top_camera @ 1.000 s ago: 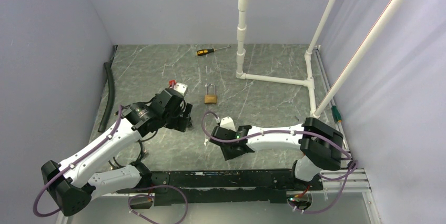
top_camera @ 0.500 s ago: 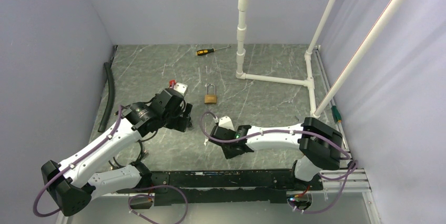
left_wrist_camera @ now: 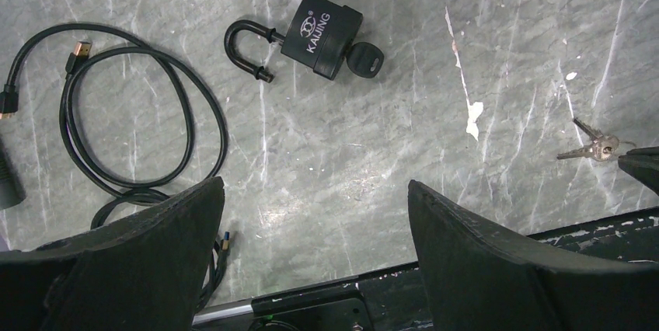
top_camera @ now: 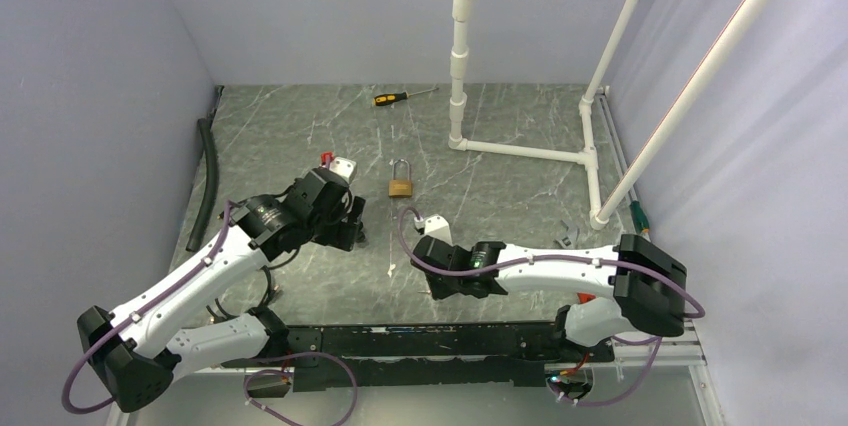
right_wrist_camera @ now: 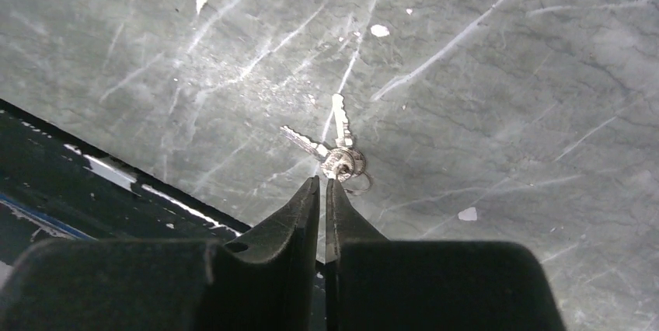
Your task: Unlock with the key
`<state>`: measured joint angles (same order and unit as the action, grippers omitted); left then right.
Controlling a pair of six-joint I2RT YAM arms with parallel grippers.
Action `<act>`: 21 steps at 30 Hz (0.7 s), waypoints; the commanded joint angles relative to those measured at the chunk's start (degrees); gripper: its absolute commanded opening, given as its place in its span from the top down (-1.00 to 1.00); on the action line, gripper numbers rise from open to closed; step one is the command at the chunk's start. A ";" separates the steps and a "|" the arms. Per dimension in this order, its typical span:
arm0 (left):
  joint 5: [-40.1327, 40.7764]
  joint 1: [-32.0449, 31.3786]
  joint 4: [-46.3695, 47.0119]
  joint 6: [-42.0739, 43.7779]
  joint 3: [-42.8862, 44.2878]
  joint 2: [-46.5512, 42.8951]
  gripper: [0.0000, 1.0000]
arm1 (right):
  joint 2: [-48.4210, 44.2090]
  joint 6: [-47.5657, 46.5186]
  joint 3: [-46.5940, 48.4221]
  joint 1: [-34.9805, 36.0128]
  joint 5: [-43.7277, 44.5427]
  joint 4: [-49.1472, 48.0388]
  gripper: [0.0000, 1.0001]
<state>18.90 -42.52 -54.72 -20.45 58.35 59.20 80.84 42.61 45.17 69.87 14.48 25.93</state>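
A black padlock (left_wrist_camera: 325, 33) lies on the stone table with a black-headed key (left_wrist_camera: 364, 60) in it; one end of its shackle stands free of the body. My left gripper (left_wrist_camera: 315, 191) is open and empty above bare table below that lock. A bunch of small silver keys (right_wrist_camera: 336, 152) lies near the table's front edge and also shows in the left wrist view (left_wrist_camera: 592, 148). My right gripper (right_wrist_camera: 322, 179) is shut, its tips just above the head end of the bunch. A brass padlock (top_camera: 401, 184) lies mid-table, shackle closed.
A coiled black cable (left_wrist_camera: 140, 113) lies left of the black padlock. A screwdriver (top_camera: 400, 97) lies at the back. A white pipe frame (top_camera: 520, 151) stands at the back right, a black hose (top_camera: 208, 181) along the left wall. The black rail (left_wrist_camera: 311, 300) runs along the near edge.
My right arm's elbow has swung right, and its gripper has risen slightly. My left arm has not moved.
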 commanded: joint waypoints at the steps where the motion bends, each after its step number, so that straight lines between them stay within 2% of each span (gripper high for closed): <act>1: -0.14 0.08 1.06 -0.05 0.24 -1.67 -0.83 | -1.76 0.01 -1.17 0.36 0.32 -3.57 0.82; 3: -0.40 0.04 1.17 -0.03 0.28 -1.59 -0.83 | -1.28 -0.53 -1.26 0.36 -0.51 -3.94 0.74; 6: -0.63 0.05 1.24 0.06 0.25 -1.55 -0.83 | 0.91 -1.83 -0.43 0.36 -0.79 -2.96 0.28; 7: -0.58 0.03 1.13 -0.02 0.27 -1.50 -0.83 | 1.84 -2.05 -0.09 0.40 -0.41 -2.54 0.19; 9: -0.53 0.07 1.12 -0.03 0.28 -1.53 -0.83 | 3.86 -2.72 0.64 0.45 0.16 -1.61 0.11; 16: -0.62 0.07 1.19 0.06 0.19 -1.54 -0.83 | 7.54 -5.27 1.65 0.62 0.02 -0.67 0.07; 21: -0.70 0.06 1.30 0.14 0.27 -1.22 -0.84 | 8.39 -6.02 0.86 0.62 -1.37 -1.96 0.21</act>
<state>18.35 -42.52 -54.72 -20.43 58.35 58.59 87.85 37.89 45.80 70.32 14.28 24.29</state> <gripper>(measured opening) 0.918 0.425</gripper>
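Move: Just under the right hand, about 4 cm below and a centimetre ahead and to the left, lies the ring with the two keys. The black padlock, with a key already in it, sits some 14 cm ahead and 19 cm left of this hand. The brass padlock is about 26 cm ahead and 8 cm left. From the left hand, the two keys are about 21 cm right, 7 cm back and 17 cm below. Opening its nearly shut, empty fingers to a bit under half, the right hand hovers briefly, then sinks about 3 cm almost straight down over the two keys, tilting and twisting by some 5 degrees. The fingertips come to either side of the key heads and ring without closing on them. ##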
